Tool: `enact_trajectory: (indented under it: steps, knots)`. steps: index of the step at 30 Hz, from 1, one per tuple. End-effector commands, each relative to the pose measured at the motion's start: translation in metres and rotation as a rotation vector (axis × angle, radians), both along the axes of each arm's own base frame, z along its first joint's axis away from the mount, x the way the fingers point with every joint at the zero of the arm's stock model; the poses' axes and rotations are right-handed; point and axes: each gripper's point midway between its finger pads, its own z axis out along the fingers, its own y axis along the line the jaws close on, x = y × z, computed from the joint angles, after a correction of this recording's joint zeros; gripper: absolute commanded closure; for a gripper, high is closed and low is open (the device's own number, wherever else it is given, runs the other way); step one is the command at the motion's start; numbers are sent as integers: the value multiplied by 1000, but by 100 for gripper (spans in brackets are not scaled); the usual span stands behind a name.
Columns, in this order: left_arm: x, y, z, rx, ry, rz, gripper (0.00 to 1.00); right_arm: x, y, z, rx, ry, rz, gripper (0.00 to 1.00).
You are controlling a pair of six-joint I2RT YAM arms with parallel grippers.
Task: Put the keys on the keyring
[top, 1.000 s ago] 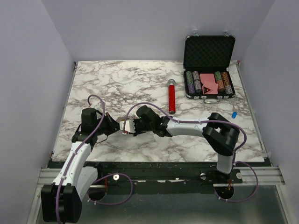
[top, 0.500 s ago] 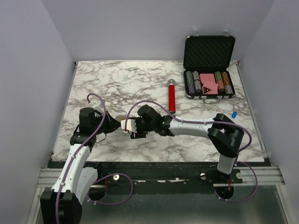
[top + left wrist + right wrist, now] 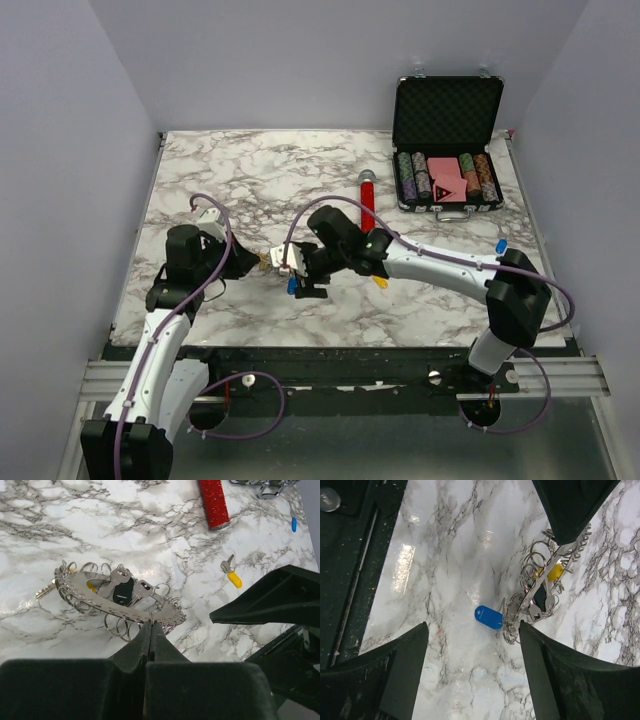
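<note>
My left gripper is shut on the near rim of the keyring, a silvery ring with many small wire loops. Some keys hang on it, one yellow-headed. In the right wrist view a blue-headed key hangs in the air with its metal end against the ring's loops; I cannot tell whether it is threaded on. My right gripper stands open above it, holding nothing. A loose yellow-headed key lies to the right of the ring. Another blue key rests near the table's right edge.
A red cylinder with a silver cap lies behind the grippers. An open black case with striped poker chips stands at the back right. Both grippers meet close together at the table's front left.
My right gripper has opened and risen, uncovering the blue key beside the ring and the yellow key on the table. The left gripper stayed shut on the ring.
</note>
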Motion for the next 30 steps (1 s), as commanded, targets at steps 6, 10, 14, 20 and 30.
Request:
enact_trajectory:
  steps: [6, 10, 14, 20, 30]
  knots:
    - [3, -24, 45, 151, -229, -171, 100, -14, -42, 62, 37, 231, 92, 19]
    - [5, -34, 59, 200, -302, -235, 100, -2, -56, 89, 117, 288, 65, 19]
    - [3, -46, 77, 226, -394, -317, 100, 0, -62, 103, 146, 301, 57, 19]
    - [-9, -65, 94, 237, -521, -474, 100, -9, -61, 121, 203, 369, 88, 19]
    - [-38, -98, 114, 77, -681, -618, 100, -10, -60, 132, 239, 397, 122, 24]
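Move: The left fingers already pinch the keyring's rim; the ring's middle hangs some 3 cm to their right, about 1 cm ahead and 3 cm lower. From the open right hand that middle lies about 5 cm ahead and 4 cm left, near level, with the blue tag about 1 cm ahead, 3 cm left and 4 cm down. The yellow key lies on the table some 18 cm to the right hand's right, 6 cm ahead and 12 cm below. Still pinching the keyring's rim, the left hand carries it up and to the right, about 8 cm each way, drawing slightly back late on while swinging some 30 degrees clockwise and tipping its fingers up. The right hand, fingers wide open, climbs about 11 cm and shifts 6 cm right early on, rolling and levelling its leftward-pointing fingers beside the ring. ##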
